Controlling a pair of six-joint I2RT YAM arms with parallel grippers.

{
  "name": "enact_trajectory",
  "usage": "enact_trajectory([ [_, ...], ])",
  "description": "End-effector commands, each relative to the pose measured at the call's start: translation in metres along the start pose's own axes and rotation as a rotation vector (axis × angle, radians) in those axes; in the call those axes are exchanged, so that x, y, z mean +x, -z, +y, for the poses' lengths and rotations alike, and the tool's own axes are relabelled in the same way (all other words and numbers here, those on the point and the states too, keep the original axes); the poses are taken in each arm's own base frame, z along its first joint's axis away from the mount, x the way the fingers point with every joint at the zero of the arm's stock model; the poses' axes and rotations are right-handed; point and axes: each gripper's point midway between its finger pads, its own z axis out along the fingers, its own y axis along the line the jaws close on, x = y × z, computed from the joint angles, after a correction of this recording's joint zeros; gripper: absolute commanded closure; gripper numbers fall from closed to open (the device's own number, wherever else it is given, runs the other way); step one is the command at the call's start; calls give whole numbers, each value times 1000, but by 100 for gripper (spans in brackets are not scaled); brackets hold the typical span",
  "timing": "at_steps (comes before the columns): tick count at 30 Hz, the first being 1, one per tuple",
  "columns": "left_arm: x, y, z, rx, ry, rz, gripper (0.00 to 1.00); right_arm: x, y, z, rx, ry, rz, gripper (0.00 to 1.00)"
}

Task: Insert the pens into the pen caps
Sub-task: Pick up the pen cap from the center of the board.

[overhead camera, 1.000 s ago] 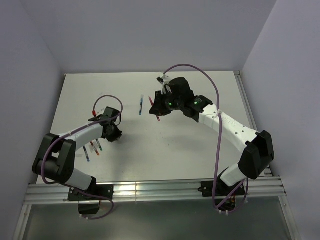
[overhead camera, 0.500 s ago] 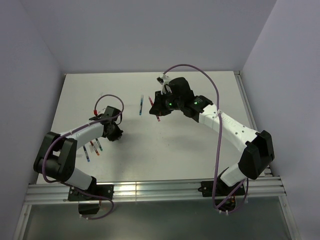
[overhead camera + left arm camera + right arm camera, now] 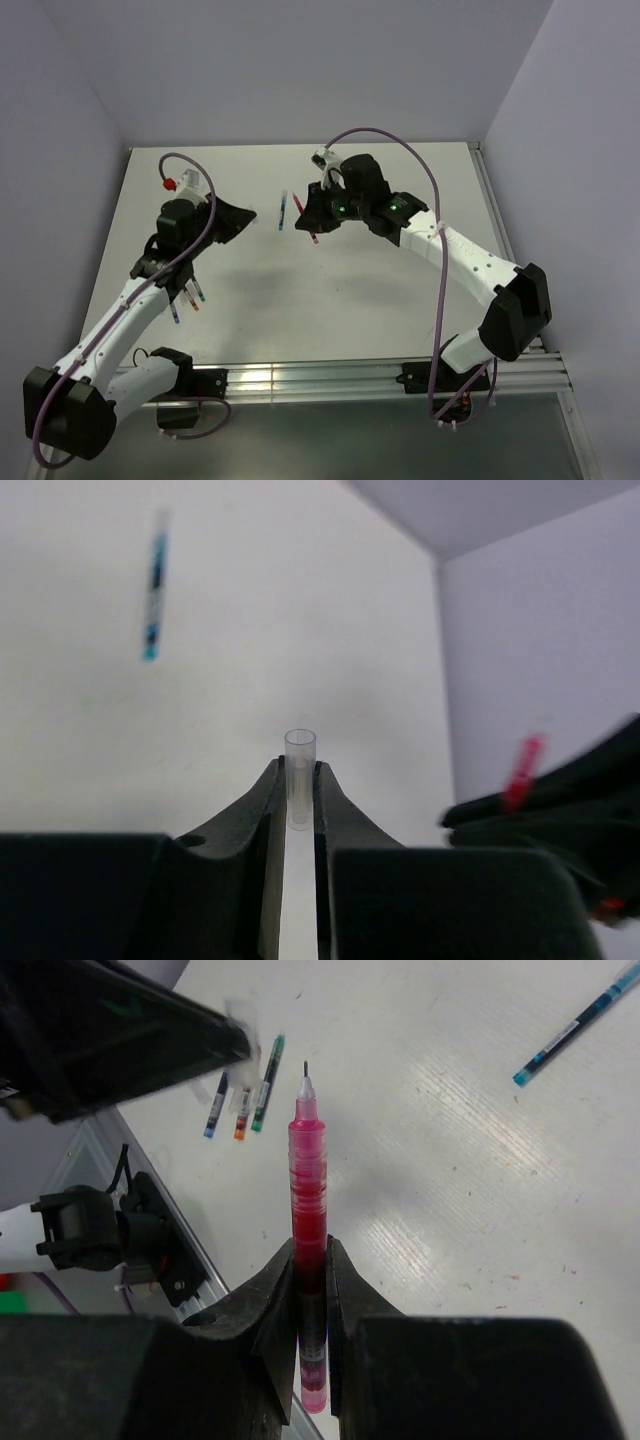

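Note:
A short clear pen cap (image 3: 299,778) stands pinched between the jaws of my left gripper (image 3: 299,770), open end outward; the gripper is shut on it. In the top view the left gripper (image 3: 243,214) is raised off the table and points right. My right gripper (image 3: 311,1245) is shut on a red pen (image 3: 308,1180), fine tip pointing away from the wrist. Seen from above, the right gripper (image 3: 306,211) faces the left one a short gap apart, with the red pen (image 3: 315,238) sticking out below it. The left wrist view shows the red pen (image 3: 523,772) blurred at the right.
A blue pen (image 3: 282,212) lies on the white table (image 3: 400,300) between the two grippers. Three more pens (image 3: 188,299) lie side by side near the left arm, and they also appear as pens (image 3: 243,1108) in the right wrist view. Walls close the table at the back and sides.
My left arm has risen from the table and swung up and back; its gripper now points right, toward the right gripper. The right arm has hardly moved.

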Motion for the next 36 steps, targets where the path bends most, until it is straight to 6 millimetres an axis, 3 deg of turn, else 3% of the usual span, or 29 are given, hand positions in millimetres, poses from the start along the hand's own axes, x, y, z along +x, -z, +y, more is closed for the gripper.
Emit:
enact_trajectory([
  [1,-19,15,-58,287,-89,-48,100,-20,18,21,-79,70,-89,100],
  [10,-42,49,-105,525,-160,-165,100,-22,34,50,-213,124,-129,100],
  [21,-50,66,-148,767,-191,-178,100,-12,40,76,-277,218,-145,100],
  [36,-46,75,-162,866,-268,-173,100,-6,36,83,-277,257,-131,100],
])
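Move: Out to the left hand's right, some 14 cm off, 3 cm nearer the base and about 4 cm higher, is the middle of the red pen in the right gripper, its tip up. From the right hand, the clear cap in the left fingers lies about 15 cm left, 3 cm ahead and a little lower. The blue pen on the board is 17 cm ahead of the left hand, 7 cm right and 21 cm below. Lifting the clear cap about 15 cm, the left hand drifts right towards the red pen and slightly back, its fingers tipping up some 35 degrees and swinging clockwise, grip kept. Meanwhile the right hand, still pinching the red pen, draws back about 6 cm and rises 4 or 5 cm, easing slightly left and turning counter-clockwise; this brings the pen tip below the cap, without touching it. ##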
